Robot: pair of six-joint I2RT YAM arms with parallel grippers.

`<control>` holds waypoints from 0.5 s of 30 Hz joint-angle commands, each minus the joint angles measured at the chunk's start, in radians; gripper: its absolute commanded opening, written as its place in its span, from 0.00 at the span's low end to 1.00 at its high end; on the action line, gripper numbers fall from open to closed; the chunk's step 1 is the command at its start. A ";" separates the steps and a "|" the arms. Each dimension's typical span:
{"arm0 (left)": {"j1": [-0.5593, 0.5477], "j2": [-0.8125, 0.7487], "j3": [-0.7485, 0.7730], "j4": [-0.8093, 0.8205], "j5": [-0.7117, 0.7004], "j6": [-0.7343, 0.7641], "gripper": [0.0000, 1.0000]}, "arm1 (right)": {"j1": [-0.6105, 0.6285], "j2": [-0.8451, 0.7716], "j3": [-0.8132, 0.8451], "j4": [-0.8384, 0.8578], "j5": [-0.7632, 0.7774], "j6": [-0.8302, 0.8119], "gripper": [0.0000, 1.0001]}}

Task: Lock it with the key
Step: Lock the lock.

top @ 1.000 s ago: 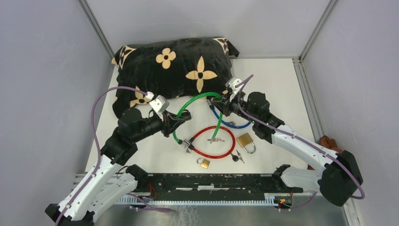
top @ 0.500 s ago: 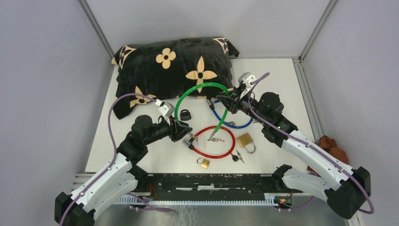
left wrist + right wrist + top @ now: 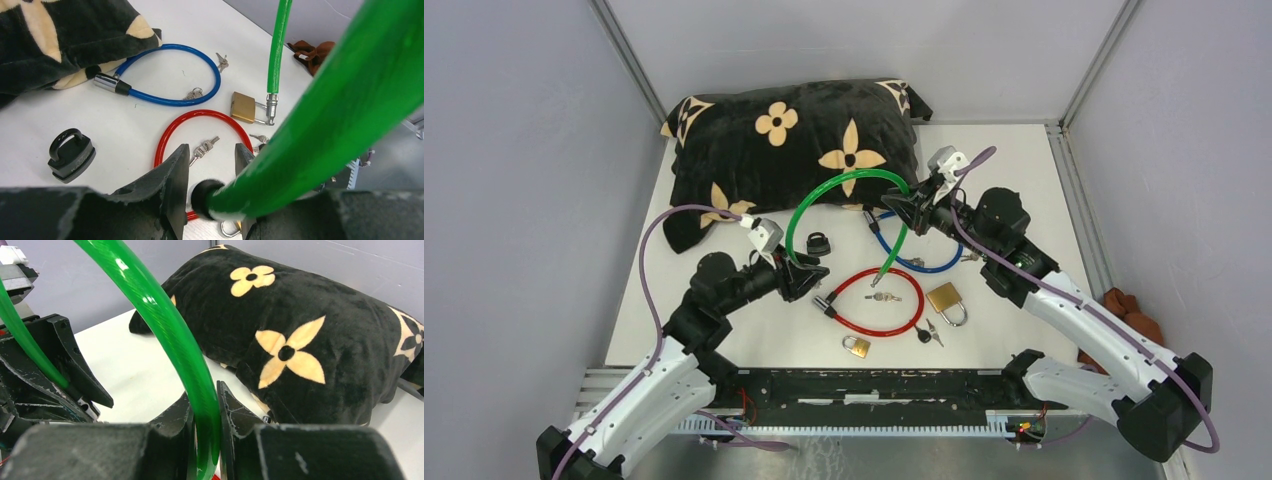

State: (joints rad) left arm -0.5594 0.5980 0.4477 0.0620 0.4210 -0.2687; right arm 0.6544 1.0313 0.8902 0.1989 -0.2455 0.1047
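Observation:
A green cable lock arches above the table between both arms. My right gripper is shut on the cable, its jaws pressed against both sides. The free end with its metal pin hangs down over the red cable lock. The black lock end sits between the fingers of my left gripper, which stands open with a gap on the left side; from above that gripper is just left of the red loop. A bunch of keys lies inside that loop.
A red cable lock, a blue cable lock, a large brass padlock, a small brass padlock, a black padlock and a black-headed key lie on the white table. A black flowered pillow fills the back.
My left gripper has opened around the cable's black end and shifted toward the red loop. The right gripper has carried the green cable up and to the right.

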 commanded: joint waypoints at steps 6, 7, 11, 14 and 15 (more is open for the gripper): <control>0.002 -0.007 0.072 -0.053 -0.008 -0.056 0.45 | 0.004 0.004 0.079 0.031 -0.017 -0.021 0.00; 0.002 -0.008 0.081 -0.082 -0.002 -0.046 0.53 | 0.005 0.004 0.085 0.019 -0.009 -0.033 0.00; 0.002 -0.023 0.125 -0.103 -0.025 0.015 0.72 | 0.005 0.006 0.095 0.000 0.008 -0.049 0.00; 0.001 -0.030 0.156 -0.118 -0.034 0.062 0.72 | 0.005 0.009 0.099 0.000 0.014 -0.054 0.00; 0.002 -0.032 0.158 -0.133 -0.032 0.070 0.69 | 0.003 0.007 0.101 0.002 0.014 -0.054 0.00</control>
State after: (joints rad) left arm -0.5594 0.5831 0.5411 -0.0467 0.4042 -0.2657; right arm 0.6544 1.0470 0.9218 0.1448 -0.2535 0.0463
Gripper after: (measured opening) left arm 0.722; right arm 0.195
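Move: The green lock's barrel hangs right at the left gripper, its middle some 3 cm below the hand point. The cable's free plug dangles about 15 cm to the left gripper's right, level fore and aft and 2 cm lower. On the table some 20 cm below that gripper, the red lock's barrel is level with it and 3 cm right; the black lock is 16 cm ahead and 1 cm right. From the right gripper, the green barrel is roughly 10 cm back, 20 cm left and 14 cm below. Spread the left fingers around the green barrel from about half open to roughly three-quarters, then lift the left gripper some 2.5 cm along the barrel towards its black cap, hardly turning the wrist. Keep the right gripper shut on the green cable and nearly still, so the cable carries the barrel. ##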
